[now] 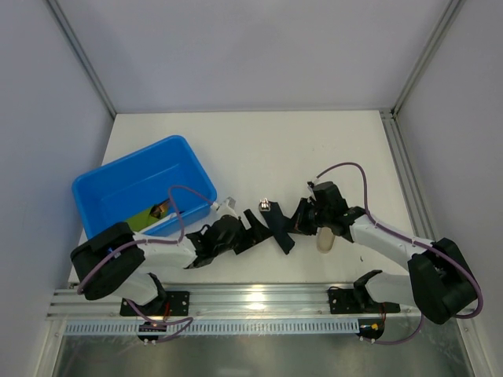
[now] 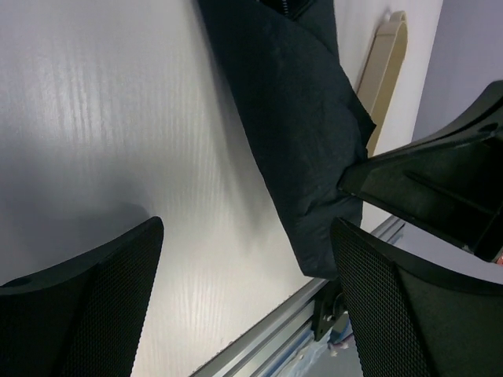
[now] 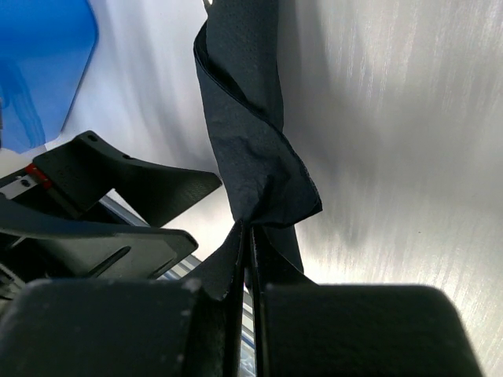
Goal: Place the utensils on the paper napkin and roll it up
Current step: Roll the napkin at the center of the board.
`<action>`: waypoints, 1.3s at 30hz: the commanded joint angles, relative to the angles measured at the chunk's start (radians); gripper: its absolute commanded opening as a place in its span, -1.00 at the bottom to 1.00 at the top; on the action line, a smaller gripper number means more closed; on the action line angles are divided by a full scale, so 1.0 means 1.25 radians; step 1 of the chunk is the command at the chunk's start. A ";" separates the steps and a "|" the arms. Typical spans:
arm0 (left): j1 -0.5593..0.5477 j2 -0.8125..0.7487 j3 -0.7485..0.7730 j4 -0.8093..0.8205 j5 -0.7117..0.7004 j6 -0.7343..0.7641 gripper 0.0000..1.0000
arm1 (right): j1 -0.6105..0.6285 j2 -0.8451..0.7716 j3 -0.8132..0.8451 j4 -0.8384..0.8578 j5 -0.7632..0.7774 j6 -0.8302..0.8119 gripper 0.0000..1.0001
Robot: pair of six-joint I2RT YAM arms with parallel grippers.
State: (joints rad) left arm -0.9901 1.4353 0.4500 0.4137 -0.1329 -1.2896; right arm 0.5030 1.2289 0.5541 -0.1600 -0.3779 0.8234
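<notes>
The paper napkin point(image 1: 277, 229) is a twisted black tube lying slantwise on the table between my two grippers. A small shiny end of the utensils point(image 1: 266, 206) pokes out at its far end; the rest is hidden inside. My right gripper point(image 3: 251, 229) is shut on a pinched corner of the napkin point(image 3: 245, 133), from the right side point(image 1: 301, 214). My left gripper point(image 2: 245, 236) stands open, its fingers wide apart. The napkin's near end point(image 2: 302, 133) lies just inside its right finger point(image 2: 377, 306), untouched as far as I can see. In the top view the left gripper point(image 1: 251, 229) sits left of the napkin.
A blue tub point(image 1: 118, 184) stands at the left, with a small item inside it. A shallow, oval beige object point(image 1: 324, 241) lies just right of the napkin, under the right arm. A metal rail point(image 1: 259, 298) runs along the near table edge.
</notes>
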 commanded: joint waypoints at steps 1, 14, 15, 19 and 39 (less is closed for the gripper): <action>-0.004 0.022 -0.021 0.125 -0.035 -0.141 0.76 | 0.003 -0.015 0.038 0.020 -0.008 0.010 -0.93; -0.042 0.193 -0.019 0.286 -0.070 -0.375 0.78 | 0.003 -0.016 0.039 0.021 -0.011 0.013 -0.93; -0.046 0.210 -0.018 0.278 -0.068 -0.386 0.78 | 0.003 -0.017 0.039 0.019 -0.012 0.013 -0.93; -0.060 0.255 -0.020 0.272 -0.047 -0.456 0.78 | 0.003 -0.025 0.039 0.016 -0.011 0.014 -0.93; -0.072 0.427 -0.007 0.394 -0.108 -0.527 0.78 | 0.003 -0.046 0.014 0.021 -0.008 0.027 -0.93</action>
State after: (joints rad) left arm -1.0840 1.8717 0.4625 1.0733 -0.2745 -1.8843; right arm 0.5030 1.2060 0.5541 -0.1619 -0.3775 0.8417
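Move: The rolled dark napkin's middle lies about 5 cm to the right of the open left hand, level with it fore and aft and some 3 cm lower. The utensil ends sticking out of it are roughly 7 cm straight ahead of that hand, the tan case is about 19 cm right and level with it, and the blue box is centred some 34 cm left and 12 cm ahead. From the right hand, which already pinches the flap, the roll's middle is about 3 cm left, level fore and aft, and 3 cm below. The left hand, fingers staying wide open, travels about 6 cm right to the napkin roll, hopping up a little at first, sinking back low and finishing with a small push forward, while it rolls its left side down some 30 degrees, tips down and turns slightly counter-clockwise, until the roll lies between its spread pads; whether they touch it can't be made out. The right hand stays in place with its fingers shut on the flap, rising barely at the end, as the left arm's elbow swings out against the blue box. ##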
